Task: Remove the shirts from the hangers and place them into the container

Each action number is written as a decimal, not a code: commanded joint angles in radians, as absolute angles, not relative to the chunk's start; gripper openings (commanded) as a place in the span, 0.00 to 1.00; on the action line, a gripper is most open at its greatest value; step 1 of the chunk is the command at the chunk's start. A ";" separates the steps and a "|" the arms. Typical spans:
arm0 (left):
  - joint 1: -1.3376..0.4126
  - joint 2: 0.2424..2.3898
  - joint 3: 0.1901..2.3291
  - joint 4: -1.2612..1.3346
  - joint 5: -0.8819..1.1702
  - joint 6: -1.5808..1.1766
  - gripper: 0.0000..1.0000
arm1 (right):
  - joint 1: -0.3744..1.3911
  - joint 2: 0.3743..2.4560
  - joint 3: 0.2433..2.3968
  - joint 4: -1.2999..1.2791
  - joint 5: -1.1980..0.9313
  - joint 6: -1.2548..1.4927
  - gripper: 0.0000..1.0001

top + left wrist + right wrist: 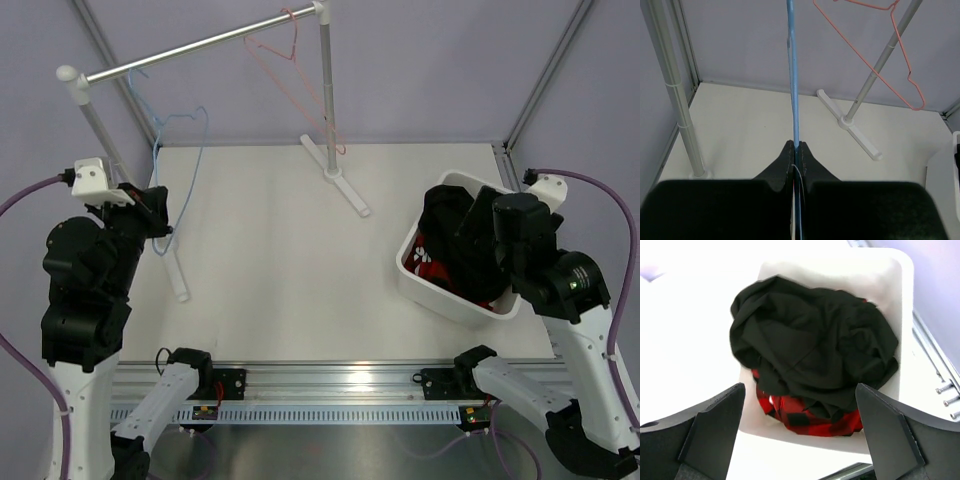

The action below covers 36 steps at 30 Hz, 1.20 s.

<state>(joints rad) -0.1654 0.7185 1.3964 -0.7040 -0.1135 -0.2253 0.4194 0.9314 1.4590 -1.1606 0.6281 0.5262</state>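
Both shirts lie in the white container [428,290] [890,275] at the right. The black shirt [812,342] [450,225] is bunched on top of the red-and-black plaid shirt [812,420] [425,258]. My right gripper [800,415] hovers above them, open, nothing between its fingers [715,425]. The light blue hanger [180,165] [792,75] hangs bare from the rail's left end, and my left gripper [797,145] [155,212] is shut on its wire. The pink hanger [290,70] [890,55] hangs bare near the rail's right end.
The silver rail [200,45] runs across the back on two posts. One post's white foot [340,180] [855,127] reaches into the middle of the table; the other post [675,95] stands close by my left arm. Purple walls enclose the back.
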 commanded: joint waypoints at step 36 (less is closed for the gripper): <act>-0.164 1.061 1.428 -0.465 -0.186 -0.178 0.00 | 0.428 0.735 1.305 -0.910 0.285 0.354 0.99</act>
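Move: Straight ahead of the left hand, about 27 cm out and 17 cm above, lies the stretch of rack rail meant for the blue hanger, which this hand already grips near a lower corner. The pink hanger hangs roughly 10 cm farther out and 24 cm to the right of that spot; the rack's left post stands some 20 cm ahead of the hand and 15 cm to its left. From the right hand the spot is about 27 cm ahead, 60 cm left and 28 cm above. Reaching forward about 11 cm towards the rail with the blue hanger, the left hand first climbs nearly 3 cm to lift the hook past the rail's height, then sinks some 4.5 cm to lower it over the bar, its fingers staying shut. Above the container, the empty, open right hand drifts about 4.5 cm left while turning counter-clockwise. ##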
